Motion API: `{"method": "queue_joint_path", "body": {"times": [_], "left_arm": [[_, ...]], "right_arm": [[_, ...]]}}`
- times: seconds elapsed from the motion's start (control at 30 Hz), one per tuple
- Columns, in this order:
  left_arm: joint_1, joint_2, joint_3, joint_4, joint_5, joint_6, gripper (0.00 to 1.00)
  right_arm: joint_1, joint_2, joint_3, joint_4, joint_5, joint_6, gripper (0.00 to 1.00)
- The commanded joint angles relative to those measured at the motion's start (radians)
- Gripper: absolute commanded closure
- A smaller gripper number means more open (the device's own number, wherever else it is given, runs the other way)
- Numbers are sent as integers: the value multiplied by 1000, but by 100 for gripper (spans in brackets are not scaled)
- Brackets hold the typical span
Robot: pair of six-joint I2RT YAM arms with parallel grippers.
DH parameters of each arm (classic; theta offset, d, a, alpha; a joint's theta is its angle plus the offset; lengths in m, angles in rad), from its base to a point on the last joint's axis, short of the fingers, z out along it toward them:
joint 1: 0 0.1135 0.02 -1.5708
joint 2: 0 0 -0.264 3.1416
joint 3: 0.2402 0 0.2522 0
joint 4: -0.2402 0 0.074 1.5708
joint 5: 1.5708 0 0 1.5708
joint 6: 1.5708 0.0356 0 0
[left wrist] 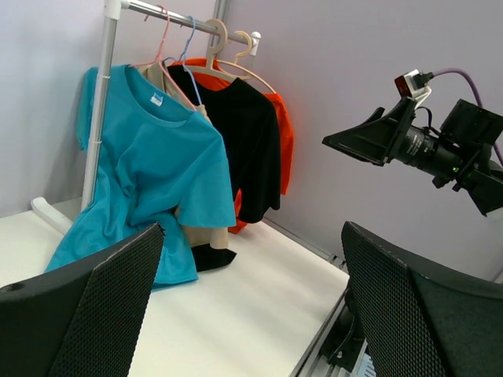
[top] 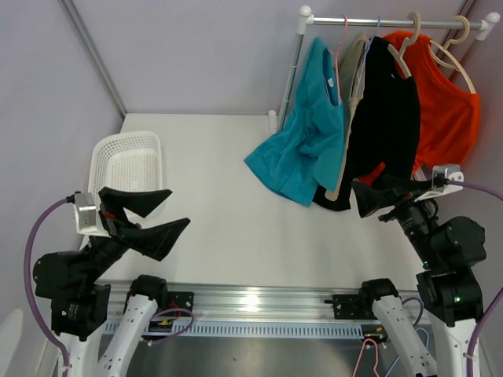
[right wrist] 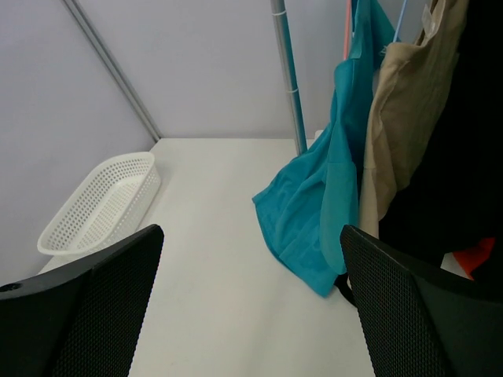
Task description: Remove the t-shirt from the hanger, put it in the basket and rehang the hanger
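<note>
Several t-shirts hang on hangers on a rail (top: 393,22) at the back right: teal (top: 306,149), beige (top: 351,78), black (top: 389,118) and orange (top: 448,110). The teal shirt hangs on a pink hanger (top: 343,31) and its hem trails onto the table. It also shows in the left wrist view (left wrist: 141,165) and in the right wrist view (right wrist: 330,204). My left gripper (top: 177,208) is open and empty at the near left, far from the rack. My right gripper (top: 360,198) is open and empty, just in front of the black shirt's hem.
A white mesh basket (top: 126,161) sits at the left of the white table (top: 220,196), also in the right wrist view (right wrist: 98,208). The rack's upright post (top: 289,75) stands behind the teal shirt. The right arm's wrist (left wrist: 424,145) shows in the left wrist view.
</note>
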Motion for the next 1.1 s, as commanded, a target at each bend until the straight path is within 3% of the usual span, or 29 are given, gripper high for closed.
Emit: {"method": "queue_joint_path", "body": {"times": [0.0, 0.17, 0.4, 0.63, 0.87, 0.97, 1.07], "left_arm": [[-3, 38, 29, -41, -27, 57, 0], [-3, 141, 88, -140, -113, 122, 0], [-3, 256, 155, -222, -176, 171, 1], [-3, 195, 114, -190, -239, 220, 0], [-3, 183, 72, -164, -246, 225, 1], [-2, 178, 51, -141, -237, 229, 1], [-2, 174, 48, -133, -248, 235, 0]], "right_arm": [[4, 43, 0, 14, 24, 1, 0], [2, 249, 75, 114, 35, 33, 1], [5, 609, 199, 433, 70, -23, 9], [7, 1045, 529, 484, 44, -131, 10], [14, 1251, 771, 473, 62, -166, 12], [24, 1300, 839, 473, 81, -198, 19], [33, 1379, 957, 418, 102, -225, 33]]}}
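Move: The pink hanger's neck, holding the teal t-shirt, is about 40 cm ahead of the right hand, 5 cm left and 4 cm above. The t-shirt's middle hangs roughly 37 cm ahead, 10 cm left and 15 cm below the hand. The beige garment is about 5 cm right of the hanger neck, the black shirt some 12 cm right. From the left hand, the neck lies about 46 cm ahead, 42 cm right, near its height. The pink hanger's neck is what the right hand drives at, fast, about 36 cm forward and drifting some 5 cm left, dipping slightly before climbing up under the rail. Its fingers tip down and level again, and start closing around the neck but stay well open; grip can't be seen. The empty, open left hand goes about 8 cm forward and some 4 down, turning roughly 15 degrees counter-clockwise. ##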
